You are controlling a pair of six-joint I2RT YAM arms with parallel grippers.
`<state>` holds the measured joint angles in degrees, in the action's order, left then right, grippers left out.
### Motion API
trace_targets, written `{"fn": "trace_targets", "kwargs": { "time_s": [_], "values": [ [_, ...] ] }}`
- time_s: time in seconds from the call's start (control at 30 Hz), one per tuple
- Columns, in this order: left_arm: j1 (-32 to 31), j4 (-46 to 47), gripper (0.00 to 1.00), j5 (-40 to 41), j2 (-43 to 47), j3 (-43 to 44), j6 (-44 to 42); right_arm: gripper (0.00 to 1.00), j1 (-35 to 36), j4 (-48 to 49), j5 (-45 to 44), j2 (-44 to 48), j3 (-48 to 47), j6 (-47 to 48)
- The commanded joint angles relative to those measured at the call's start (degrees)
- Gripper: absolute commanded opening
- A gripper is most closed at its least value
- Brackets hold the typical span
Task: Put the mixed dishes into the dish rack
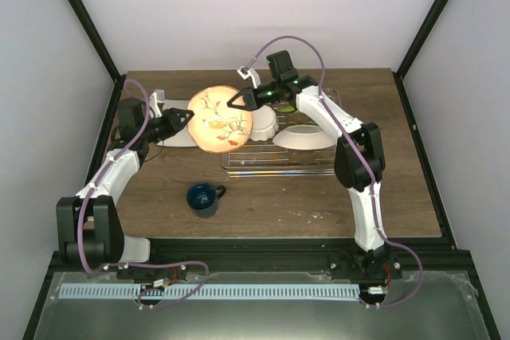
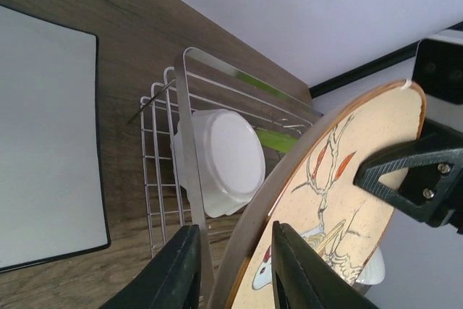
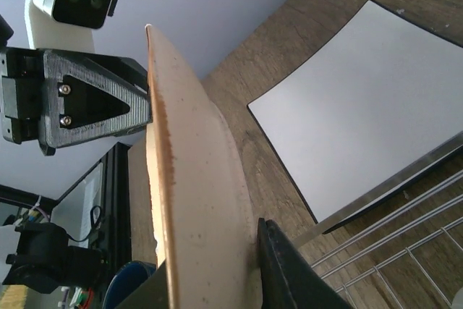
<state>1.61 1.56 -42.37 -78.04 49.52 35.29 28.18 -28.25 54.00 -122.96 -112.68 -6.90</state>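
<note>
The beige floral plate (image 1: 219, 119) is held on edge in the air at the left end of the dish rack (image 1: 279, 157). My right gripper (image 1: 237, 101) is shut on its upper right rim; in the right wrist view (image 3: 206, 251) the plate (image 3: 195, 200) fills the jaws. My left gripper (image 1: 188, 117) straddles the plate's left rim (image 2: 233, 228) with its jaws spread, and a gap shows behind the plate (image 2: 340, 179). The white scalloped bowl (image 2: 224, 161) and lime-green plate (image 2: 278, 139) stand in the rack (image 2: 181, 142). The white square plate (image 1: 169, 131) lies flat under my left arm. The dark blue mug (image 1: 203, 199) stands at the front.
A white dish (image 1: 304, 137) leans in the middle of the rack. The square plate (image 3: 362, 99) lies just left of the rack's end rail. The table's back edge meets the white wall behind the rack.
</note>
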Motion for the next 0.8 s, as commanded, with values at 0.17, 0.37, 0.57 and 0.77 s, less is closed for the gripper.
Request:
{"fn": "trace_targets", "kwargs": {
  "time_s": [0.17,0.37,0.57,0.77],
  "values": [
    [0.1,3.1,0.38,-0.8,-2.3,3.4,-0.3,0.01,-1.6,1.5,1.5,2.7,-4.5,3.8],
    [0.7,1.7,0.61,-0.3,-3.6,7.7,-0.5,0.01,-2.3,-1.8,-0.7,4.8,-7.5,11.6],
    [3.7,-0.1,0.68,-1.3,-6.4,15.6,-0.8,0.01,-3.7,-2.6,-3.0,10.8,-5.3,20.7],
    [7.4,-0.5,0.70,-2.0,-9.8,19.5,-1.6,0.01,-4.1,0.3,-7.9,20.9,2.4,31.3]
  ]
}}
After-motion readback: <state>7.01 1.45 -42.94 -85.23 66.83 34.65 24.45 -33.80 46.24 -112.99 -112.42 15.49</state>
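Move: The plate is held across both hands, the right on its far rim and the left fingers, already part open, at its left edge. The rack's middle lies about 15 cm right and 4 cm back of the right hand, some 19 cm below. In it, the white bowl stands about 9 cm right and 3 cm back of that hand, the green plate 18 cm right and 1 cm farther out. The plate's middle is about 8 cm right and 1 cm back of the left hand, slightly lower. The left hand lets go of the plate's left edge, spreading its fingers and easing forward, then climbing and swinging out to its left, ending about 8 cm higher and 6 cm farther forward, clear of the plate. The right hand keeps its pinch and takes the plate alone, first drifting slightly forward and right, then lifting about 6 cm and drawing right towards the rack, while it rolls some 25 degrees so its far side comes up. ##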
